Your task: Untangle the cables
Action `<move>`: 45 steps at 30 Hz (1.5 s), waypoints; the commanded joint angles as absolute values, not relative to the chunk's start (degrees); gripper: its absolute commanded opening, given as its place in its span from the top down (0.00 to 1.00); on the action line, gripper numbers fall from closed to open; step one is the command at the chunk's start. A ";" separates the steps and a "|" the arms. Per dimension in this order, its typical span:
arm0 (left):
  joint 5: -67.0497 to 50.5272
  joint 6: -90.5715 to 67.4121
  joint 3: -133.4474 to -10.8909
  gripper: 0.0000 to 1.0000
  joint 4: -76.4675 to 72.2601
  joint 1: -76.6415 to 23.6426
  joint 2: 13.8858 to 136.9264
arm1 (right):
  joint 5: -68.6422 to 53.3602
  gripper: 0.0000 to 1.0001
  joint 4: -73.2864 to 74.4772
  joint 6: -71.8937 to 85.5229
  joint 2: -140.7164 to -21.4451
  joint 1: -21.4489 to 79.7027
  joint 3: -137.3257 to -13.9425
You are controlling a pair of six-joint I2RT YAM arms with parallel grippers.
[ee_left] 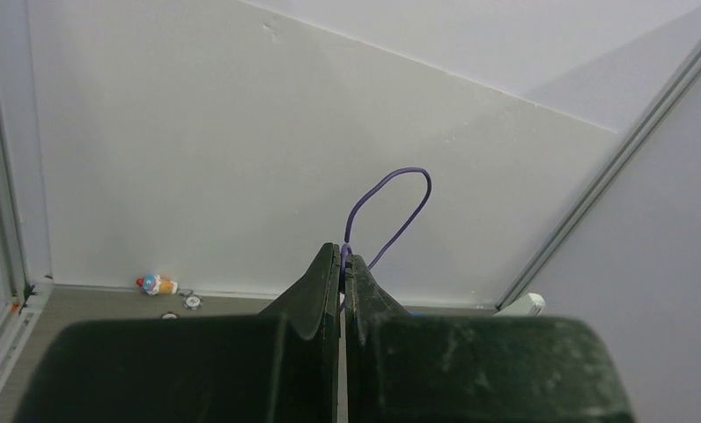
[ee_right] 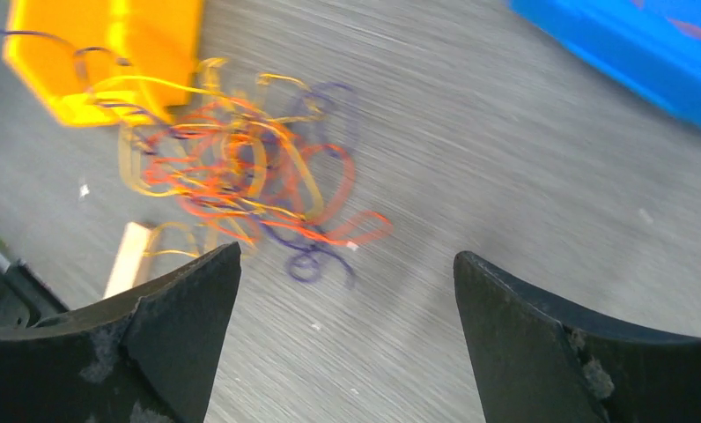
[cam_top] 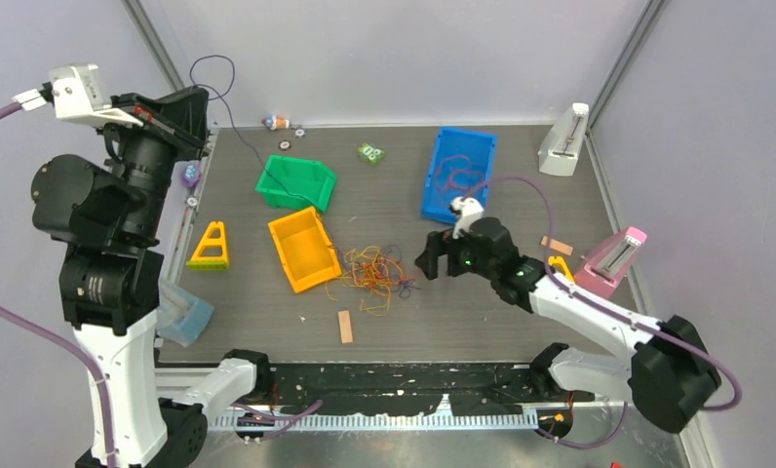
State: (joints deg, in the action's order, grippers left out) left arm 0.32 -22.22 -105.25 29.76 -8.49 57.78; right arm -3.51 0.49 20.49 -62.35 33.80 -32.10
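The cables [cam_top: 369, 273] lie as a loose tangle of orange, red, yellow and purple strands on the table, just right of the orange bin [cam_top: 304, 249]. My left gripper [cam_top: 197, 102] is raised high at the back left, shut on one thin purple cable [ee_left: 429, 187] that loops above the fingertips. That strand [cam_top: 234, 76] trails down past the green bin toward the tangle. My right gripper [cam_top: 431, 261] hovers low, just right of the tangle, open and empty. In the right wrist view the tangle [ee_right: 232, 167] lies ahead and left of the right gripper [ee_right: 347, 257].
A green bin [cam_top: 296, 182] sits behind the orange one, and a blue bin [cam_top: 459, 174] with a strand inside is at the back right. A wooden block [cam_top: 345, 326], a yellow triangle [cam_top: 211, 246], a white stand [cam_top: 564, 141] and a pink stand [cam_top: 613, 261] are scattered about.
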 commanded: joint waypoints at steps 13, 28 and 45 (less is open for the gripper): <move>1.30 -20.43 -106.12 1.00 27.84 -8.17 57.53 | 5.71 0.04 4.50 8.72 -97.47 55.17 -60.88; 10.42 -19.02 -106.81 1.00 31.86 -7.93 60.48 | 15.06 0.95 15.50 28.75 -67.39 23.92 -33.32; 3.49 -22.85 -100.41 1.00 32.92 -6.97 64.19 | 3.24 0.95 20.60 27.93 -51.22 0.79 -31.82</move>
State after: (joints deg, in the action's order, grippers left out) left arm 9.39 -20.97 -103.42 35.35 -7.35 63.86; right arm 14.72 24.71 32.88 -53.71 0.95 -29.50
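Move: The cable tangle lies about 12 cm to the left of my open right hand, some 2 cm back and 9 cm below. The orange bin stands about 24 cm left and 4 cm ahead, the wooden block some 16 cm left and 13 cm back, the blue bin about 19 cm ahead and 7 cm right. From my raised left hand, already gripping a purple cable, the tangle is roughly 24 cm right, level in reach, and 58 cm below. I swing my right hand left about 15 cm and down over the tangle, close the fingers on a bunch of strands, then sweep it right some 35 cm towards the yellow triangle, low over the table, turning the wrist about 80 degrees clockwise. My left hand keeps hold of the purple cable and late on eases forward and down about 6 cm, tipping down. ##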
